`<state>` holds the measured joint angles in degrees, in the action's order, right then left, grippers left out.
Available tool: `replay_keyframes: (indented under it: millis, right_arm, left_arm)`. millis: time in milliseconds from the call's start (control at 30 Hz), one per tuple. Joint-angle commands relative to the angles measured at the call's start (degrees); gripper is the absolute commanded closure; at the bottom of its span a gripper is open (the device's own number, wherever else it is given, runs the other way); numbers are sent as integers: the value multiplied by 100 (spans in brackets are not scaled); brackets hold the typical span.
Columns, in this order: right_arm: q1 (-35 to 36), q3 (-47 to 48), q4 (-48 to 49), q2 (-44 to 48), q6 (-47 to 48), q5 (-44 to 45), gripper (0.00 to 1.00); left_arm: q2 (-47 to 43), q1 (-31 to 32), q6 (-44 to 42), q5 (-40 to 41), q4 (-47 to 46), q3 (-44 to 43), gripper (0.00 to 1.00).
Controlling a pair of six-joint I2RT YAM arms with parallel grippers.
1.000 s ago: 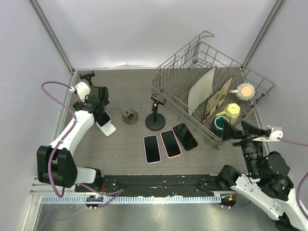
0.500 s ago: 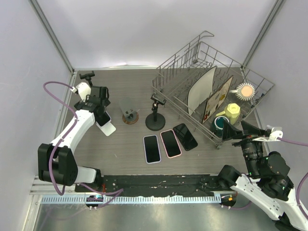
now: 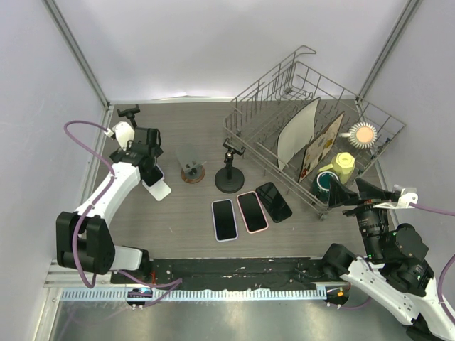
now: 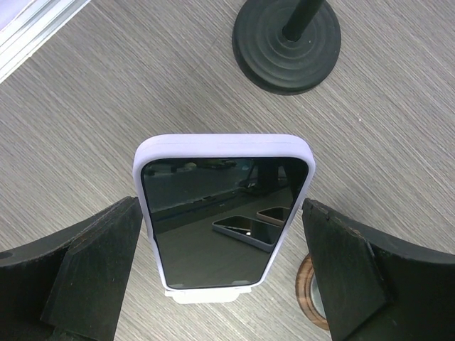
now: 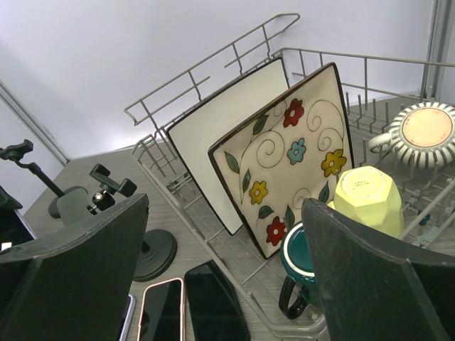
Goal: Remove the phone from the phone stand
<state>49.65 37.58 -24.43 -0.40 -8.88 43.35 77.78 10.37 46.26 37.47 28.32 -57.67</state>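
Observation:
The phone [image 4: 224, 213], dark-screened in a pale lavender case, leans upright on a small white phone stand [image 4: 206, 295] at the left of the table. Seen from the top view, the phone [image 3: 159, 187] sits just below my left gripper [image 3: 146, 168]. In the left wrist view my left gripper [image 4: 222, 234] is open, its black fingers [image 4: 99, 270] standing on either side of the phone with a gap on each side. My right gripper [image 3: 348, 192] hangs open in the air at the dish rack's near corner, nothing between its fingers [image 5: 71, 270].
Three phones [image 3: 225, 219] [image 3: 252, 211] [image 3: 274, 201] lie flat mid-table. A black pole stand with round base [image 3: 229, 181] and a brown coaster [image 3: 191, 172] stand right of the phone. A wire dish rack [image 3: 249, 131] with plates and mugs fills the back right.
The left arm and its cable have shifted very slightly over the phone. The phone, the stand and the right arm have not moved.

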Motion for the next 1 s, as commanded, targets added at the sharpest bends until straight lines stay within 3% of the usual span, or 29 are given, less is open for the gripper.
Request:
replay_keyframes:
  millis: [0,267,467,667,967]
  right_arm:
    - [-8,-14,193,-21,89,-37,6]
    - [-8,-14,210,-21,89,-37,6]
    - [-8,-14,201,-30,89,-55,6]
    - [-8,-14,201,-30,89,-64,6]
    - [1,-14,201,-30,89,-64,6]
  left_arm:
    - [18,-61,76,94,-309,71,2]
    - [45,-70,120,67,-221,54,11]
    - [-245,-62,59,146,-54,2,37]
    - [-483,-62,-108,146,209,-183,55]
    - [-975,-27,-477,-582,832,-736,66]
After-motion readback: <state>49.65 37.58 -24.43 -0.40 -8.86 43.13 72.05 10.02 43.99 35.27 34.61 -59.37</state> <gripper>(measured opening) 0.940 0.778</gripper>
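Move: The phone on the white phone stand sits right between my left hand's open fingers, its middle only about 1 cm below. The stand's white foot is some 5 cm back, 1 cm to the right and 8 cm down. The empty black stand's base is about 11 cm ahead and 3 cm left, and the round wooden stand's base about 13 cm to the right, level with the phone. From my right hand the phone lies roughly 58 cm left, 17 cm ahead and 18 cm lower. My left hand settles about 1 cm lower around the phone, and I close the fingers until they pinch its two long edges. Then I keep that grip and lift, some 3.5 cm up from the lowest point and about 2 cm back towards me, drawing the phone away from the white stand with hardly any turn of the wrist. ##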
